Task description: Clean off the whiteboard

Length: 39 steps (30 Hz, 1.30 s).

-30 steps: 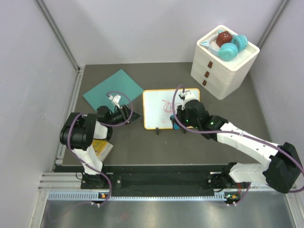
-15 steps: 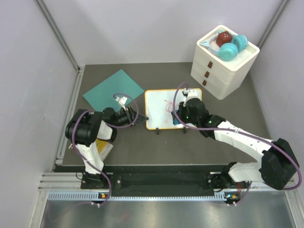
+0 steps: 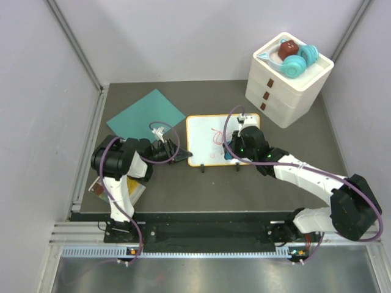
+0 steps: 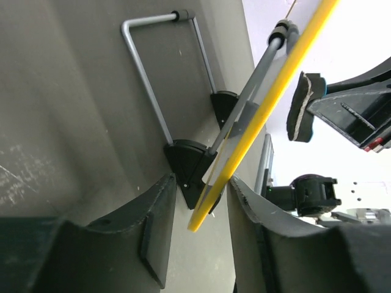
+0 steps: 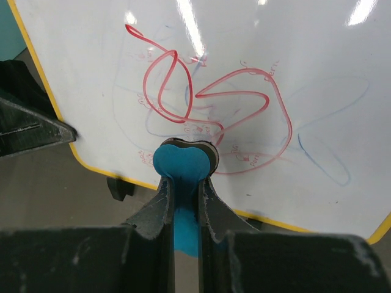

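The whiteboard [image 3: 204,148], white with a yellow frame, stands on black feet mid-table with red scribbles [image 3: 217,135] near its middle. My left gripper [image 3: 183,153] is at its near left corner. In the left wrist view, that gripper [image 4: 201,183] is open and straddles the yellow frame edge [image 4: 269,110] and a black foot [image 4: 189,162], with a gap on the left side. My right gripper [image 3: 230,152] is shut on a blue eraser [image 5: 183,162]. The eraser's felt face rests on the whiteboard [image 5: 287,61] just below the red scribbles [image 5: 201,91].
A teal square sheet [image 3: 145,115] lies at the back left. A white drawer unit [image 3: 287,82] at the back right carries teal headphones [image 3: 299,61] and a brown item. A yellow object [image 3: 131,190] lies by the left arm's base. The board's wire stand [image 4: 146,67] shows underneath.
My left gripper moved right to the board's near left corner and its jaws narrowed around the frame. The right gripper shifted slightly up the board with the eraser.
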Each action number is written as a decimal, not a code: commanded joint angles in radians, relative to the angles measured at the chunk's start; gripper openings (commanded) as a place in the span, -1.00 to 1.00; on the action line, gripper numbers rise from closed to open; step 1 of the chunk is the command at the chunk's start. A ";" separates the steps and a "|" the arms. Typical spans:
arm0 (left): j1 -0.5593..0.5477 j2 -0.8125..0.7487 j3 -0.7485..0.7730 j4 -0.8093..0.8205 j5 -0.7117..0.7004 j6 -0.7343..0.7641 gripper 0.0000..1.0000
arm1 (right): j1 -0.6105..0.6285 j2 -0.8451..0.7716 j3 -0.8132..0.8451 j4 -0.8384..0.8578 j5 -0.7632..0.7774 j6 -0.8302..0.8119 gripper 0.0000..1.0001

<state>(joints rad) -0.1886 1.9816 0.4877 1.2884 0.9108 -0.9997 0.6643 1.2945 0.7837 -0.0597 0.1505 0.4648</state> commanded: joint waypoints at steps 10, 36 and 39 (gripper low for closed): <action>-0.008 0.080 0.032 0.404 0.063 -0.093 -0.62 | -0.009 -0.006 -0.009 0.043 0.030 0.008 -1.00; -0.064 -0.076 0.026 -0.052 0.053 0.297 -1.00 | -0.011 0.052 -0.055 0.092 0.207 0.121 -1.00; -0.063 -0.081 0.005 -0.112 0.036 0.348 -1.00 | -0.009 0.057 -0.075 0.124 0.215 0.135 -1.00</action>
<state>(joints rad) -0.2459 1.9392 0.4938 1.2491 0.9749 -0.7708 0.6643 1.3392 0.7261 -0.0231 0.3336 0.5613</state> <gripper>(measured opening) 0.160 0.082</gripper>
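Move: The whiteboard's near left edge already stands between the left hand's open fingers, about 1 cm to its right; the near left stand foot is some 4 cm back, 4 cm right and 5 cm below. The right hand still holds the eraser, with the red scribble's middle about 6 cm ahead and 4 cm left, roughly level in height. The right stand foot is some 4 cm back, 2 cm right and 8 cm below. Left fingers close and pinch the whiteboard's edge; right hand takes the eraser about 3 cm down and right. ##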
